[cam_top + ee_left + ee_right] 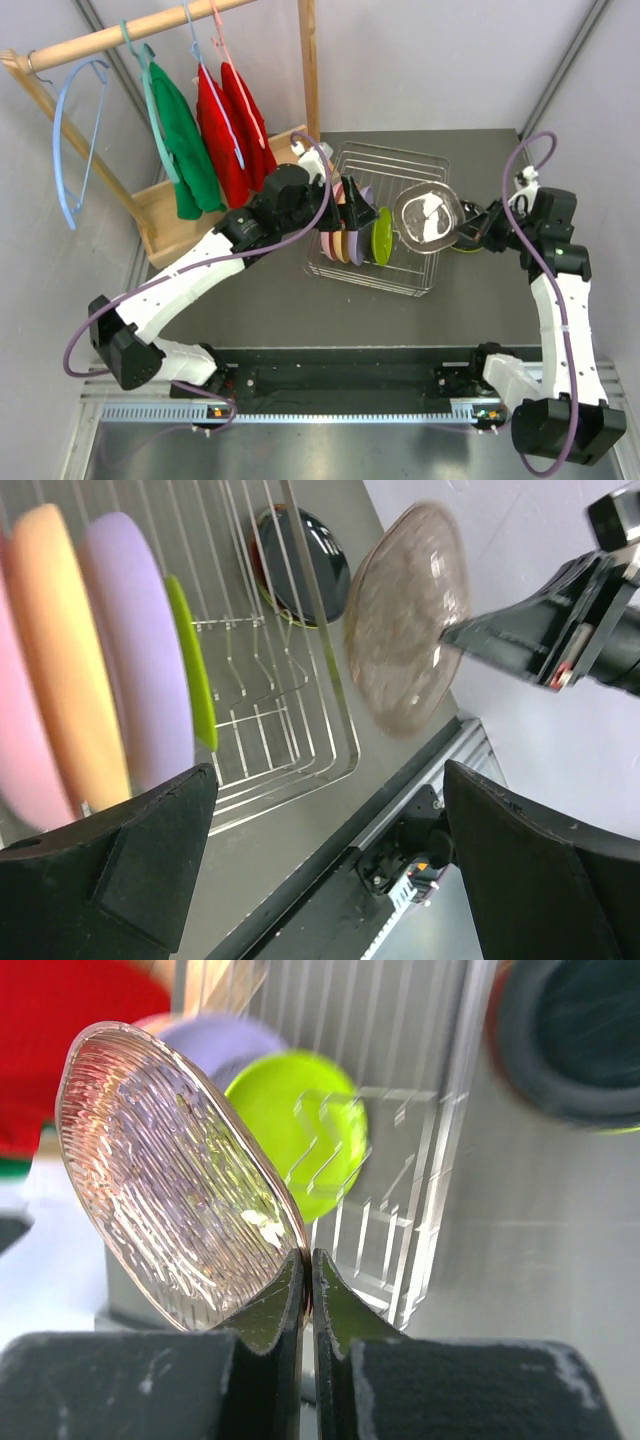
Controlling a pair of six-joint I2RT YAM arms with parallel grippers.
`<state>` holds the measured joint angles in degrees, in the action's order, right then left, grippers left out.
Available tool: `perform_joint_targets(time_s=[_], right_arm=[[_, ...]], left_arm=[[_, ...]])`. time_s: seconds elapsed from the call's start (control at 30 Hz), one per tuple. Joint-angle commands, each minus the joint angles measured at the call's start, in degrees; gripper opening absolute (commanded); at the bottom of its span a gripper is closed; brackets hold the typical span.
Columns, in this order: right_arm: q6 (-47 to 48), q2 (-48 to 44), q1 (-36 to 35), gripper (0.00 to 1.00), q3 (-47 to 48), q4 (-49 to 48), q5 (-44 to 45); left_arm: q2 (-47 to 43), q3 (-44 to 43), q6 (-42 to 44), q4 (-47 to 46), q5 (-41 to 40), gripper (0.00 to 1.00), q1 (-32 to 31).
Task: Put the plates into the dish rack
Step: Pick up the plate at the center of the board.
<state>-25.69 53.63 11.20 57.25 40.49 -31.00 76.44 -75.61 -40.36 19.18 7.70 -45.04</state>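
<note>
The silver wire dish rack stands mid-table. Upright in its left slots are a pink plate, an orange plate, a lavender plate and a lime green plate. My left gripper hovers over them, open and holding nothing. My right gripper is shut on the rim of the clear ribbed plate, held tilted above the rack's right half. A dark plate lies stacked on others on the table just right of the rack.
A wooden clothes stand with a blue hanger, a green garment and red garments fills the back left, close to the rack and the left arm. The black rail runs along the table's near edge.
</note>
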Motion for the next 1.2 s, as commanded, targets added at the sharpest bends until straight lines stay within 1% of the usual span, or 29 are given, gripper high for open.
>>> perform_joint_targets(time_s=[0.0,0.13,0.27,0.43,0.5,0.57,0.6,0.67,0.7,0.8,0.83,0.9,0.93,0.97,1.03,1.07,1.1,1.13,1.17], right_arm=[[-1.2,-2.3,-4.4,0.0,-1.5,-1.0,-3.4],[-1.6,-3.1,-6.1,0.0,-2.3,-1.7,-4.1],[-1.9,-2.7,-6.2,0.0,-2.6,-2.0,-6.7],[-2.0,-2.3,-6.6,0.0,-1.7,-2.6,-10.0],[-1.9,-2.0,-7.1,0.0,-1.2,-2.2,-10.2],[-1.8,-1.8,-7.5,0.0,-1.3,-2.3,-10.6],[-1.9,-1.8,-7.6,0.0,-1.4,-2.2,-10.7],[-2.2,-1.9,-7.7,0.0,-1.6,-2.5,-10.8],[-2.3,-2.0,-7.8,0.0,-1.6,-2.6,-11.1],[-2.1,-1.6,-7.9,0.0,-1.6,-2.7,-11.4],[-2.1,-1.3,-7.9,0.0,-1.6,-2.7,-11.6],[-1.9,-1.2,-8.0,0.0,-1.9,-2.8,-11.6],[-1.9,-1.1,-8.1,0.0,-2.0,-2.8,-11.6],[-1.7,-1.1,-8.1,0.0,-2.1,-2.9,-11.6],[-1.6,-0.8,-8.1,0.01,-2.4,-2.8,-11.6],[-1.6,-0.8,-8.1,0.02,-2.4,-2.9,-11.6],[-1.6,-0.8,-8.1,0.05,-2.4,-2.8,-11.6],[-1.6,-1.0,-8.1,0.1,-2.3,-2.8,-11.5],[-1.5,-1.0,-8.1,0.12,-2.2,-2.6,-11.4]], left_arm=[[2.3,0.2,-3.8,-9.4,5.6,0.99,0.1],[4.8,-0.2,-5.2,-11.7,7.7,0.99,-0.1],[7.1,-0.5,-6.3,-14.0,10.1,0.99,-0.8],[10.0,-1.4,-6.3,-14.4,10.0,0.99,-1.9],[10.9,-1.7,-6.0,-14.5,9.6,0.98,-2.3],[11.4,-2.6,-5.7,-13.6,8.9,0.94,-2.8],[12.2,-3.0,-5.5,-13.0,8.7,0.88,-2.9],[12.7,-4.4,-4.7,-10.7,6.4,0.82,-3.5],[12.7,-4.5,-4.5,-10.3,5.6,0.75,-3.7],[12.7,-4.7,-4.2,-10.1,4.9,0.67,-4.1],[12.9,-5.1,-4.1,-10.0,4.8,0.58,-4.2],[12.8,-5.2,-3.9,-9.4,4.2,0.51,-4.4],[12.9,-5.3,-3.9,-9.4,4.1,0.43,-4.4],[12.7,-5.3,-3.8,-9.4,3.9,0.39,-4.4],[12.8,-5.6,-3.6,-9.2,4.0,0.29,-4.4],[12.7,-5.7,-3.4,-9.0,4.0,0.21,-4.5],[12.8,-5.9,-3.3,-8.5,3.9,0.2,-4.6],[12.9,-6.4,-3.2,-8.3,3.5,0.19,-4.6],[12.9,-6.7,-2.9,-8.0,3.5,0.13,-4.6]])
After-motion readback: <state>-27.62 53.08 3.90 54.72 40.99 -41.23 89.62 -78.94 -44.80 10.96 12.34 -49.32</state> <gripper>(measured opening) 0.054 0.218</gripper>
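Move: Off to the left hand's right, about 16 cm away, 3 cm nearer the base and 5 cm lower, is the middle of the clear plate that the right hand already grips by its rim; from the right hand it is about 9 cm left and 4 cm ahead. The green plate in the rack stands roughly 6 cm right of the left hand, 6 cm back and 12 cm below. From the right hand, the dark plate stack lies 8 cm right, 9 cm ahead and 16 cm down. Reaching to the right above the racked plates, the left hand travels some 7 cm and sinks about 4 cm to the clear plate's left rim, turning slightly clockwise; from halfway its wide-open fingers close around that rim. The right hand, still pinching the opposite side, brings the plate about 6 cm left and 3 cm back to meet it, turning some 15 degrees counter-clockwise, then steadies. ##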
